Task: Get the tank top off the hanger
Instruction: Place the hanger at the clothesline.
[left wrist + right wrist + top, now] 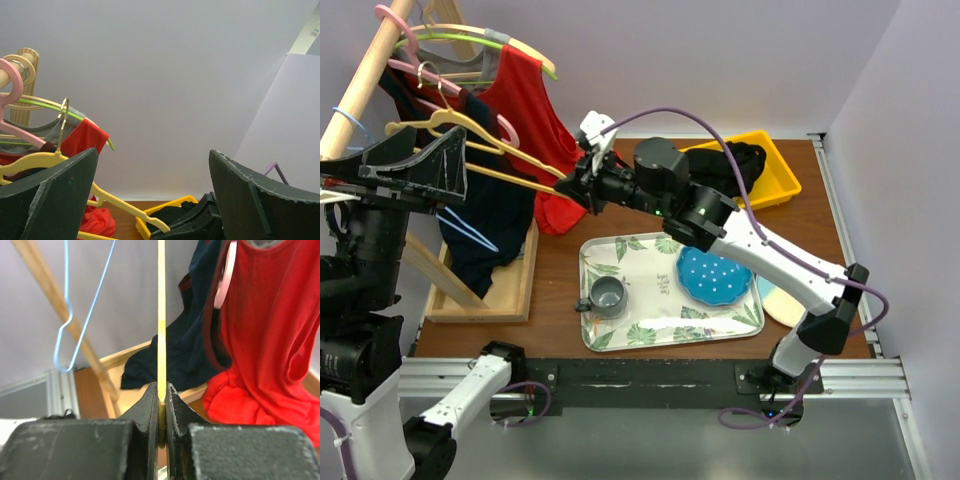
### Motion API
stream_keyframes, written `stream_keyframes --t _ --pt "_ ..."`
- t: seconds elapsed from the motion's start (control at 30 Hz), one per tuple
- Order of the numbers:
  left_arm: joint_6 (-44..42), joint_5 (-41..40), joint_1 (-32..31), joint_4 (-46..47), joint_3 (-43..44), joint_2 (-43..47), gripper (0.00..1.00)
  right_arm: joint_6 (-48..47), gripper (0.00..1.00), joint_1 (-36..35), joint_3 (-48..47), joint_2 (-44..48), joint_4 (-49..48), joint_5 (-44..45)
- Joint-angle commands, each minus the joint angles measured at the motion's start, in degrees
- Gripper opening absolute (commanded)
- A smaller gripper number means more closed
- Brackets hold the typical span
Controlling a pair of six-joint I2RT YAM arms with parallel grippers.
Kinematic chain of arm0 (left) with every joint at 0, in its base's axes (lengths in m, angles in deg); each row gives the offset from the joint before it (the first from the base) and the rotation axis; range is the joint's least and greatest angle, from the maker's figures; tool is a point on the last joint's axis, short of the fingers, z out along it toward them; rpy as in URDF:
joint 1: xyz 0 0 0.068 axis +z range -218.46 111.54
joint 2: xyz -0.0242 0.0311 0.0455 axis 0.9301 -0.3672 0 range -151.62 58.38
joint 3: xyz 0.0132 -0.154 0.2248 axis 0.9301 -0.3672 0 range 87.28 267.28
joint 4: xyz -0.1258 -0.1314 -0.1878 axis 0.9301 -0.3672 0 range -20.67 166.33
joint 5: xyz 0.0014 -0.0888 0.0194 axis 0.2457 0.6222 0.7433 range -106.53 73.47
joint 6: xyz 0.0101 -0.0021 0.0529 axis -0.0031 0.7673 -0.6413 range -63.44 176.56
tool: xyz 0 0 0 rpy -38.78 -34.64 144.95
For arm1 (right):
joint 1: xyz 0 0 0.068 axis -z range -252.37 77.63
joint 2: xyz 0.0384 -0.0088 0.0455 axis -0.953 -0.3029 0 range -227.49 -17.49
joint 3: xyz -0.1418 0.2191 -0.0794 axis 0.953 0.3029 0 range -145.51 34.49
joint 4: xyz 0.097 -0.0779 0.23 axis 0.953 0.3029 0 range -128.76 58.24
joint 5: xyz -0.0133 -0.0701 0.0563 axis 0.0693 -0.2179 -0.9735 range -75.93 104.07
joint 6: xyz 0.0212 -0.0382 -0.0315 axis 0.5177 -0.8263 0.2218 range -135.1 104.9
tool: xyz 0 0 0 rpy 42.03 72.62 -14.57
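A red tank top (530, 110) hangs on a green hanger (470, 38) from the wooden rod (365, 80); it also shows in the left wrist view (85, 137) and the right wrist view (265, 340). A yellow hanger (510, 150) juts out toward the right, with a dark navy garment (485, 225) drooping below it. My right gripper (570, 185) is shut on the tip of the yellow hanger (161, 315). My left gripper (435, 165) is open and empty, raised beside the rack, with the yellow hanger (120, 202) behind its fingers.
A leaf-patterned tray (660, 330) holds a grey cup (608, 295) and a blue plate (715, 275). A yellow bin (775, 175) with black cloth stands at the back right. A blue wire hanger (470, 230) and a pink hanger (405, 35) are on the rack, above its wooden base (510, 290).
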State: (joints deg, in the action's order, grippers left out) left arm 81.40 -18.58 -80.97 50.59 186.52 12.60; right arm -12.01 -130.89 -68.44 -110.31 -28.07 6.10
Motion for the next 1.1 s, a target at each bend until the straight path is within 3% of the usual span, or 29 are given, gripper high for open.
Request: stream_keyframes --t 0.0,0.4,0.63,1.07 --pt "1.09 -1.55 -0.14 0.34 1.13 -1.07 0.98 -5.38 0.0 -0.89 -7.78 -3.67 -4.81 3.83" --pt "3.37 1.68 -0.23 3.85 0.43 -2.65 0.99 -9.51 0.0 -2.48 -21.86 -16.08 -3.84 5.15" --pt "0.13 6.52 -0.14 9.55 -7.74 -3.61 0.99 -11.35 0.0 -2.56 -23.45 -19.24 -5.34 3.84" --pt "-3.13 11.53 -0.14 9.74 -5.9 -9.94 0.99 -12.5 0.0 -2.56 -21.78 -20.3 -7.36 2.43"
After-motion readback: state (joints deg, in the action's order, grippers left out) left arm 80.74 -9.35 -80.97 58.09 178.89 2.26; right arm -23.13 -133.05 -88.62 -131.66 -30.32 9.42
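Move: The right hand has the yellow hanger's end between its fingers; the clothesline rail lies about 23 cm left, 10 ahead and 18 above it, with the pink hanger some 4 cm farther out along the rail. The blue hanger hangs about 24 cm left and 2 ahead of the right hand. From the open left hand, the hanger's held end is roughly 10 cm ahead, 12 right and 18 below; its neck is 18 ahead, 5 left, 8 below. Right hand, still pinching, carries the hanger 10 cm left and forward; open left reaches forward, down and right towards it. ##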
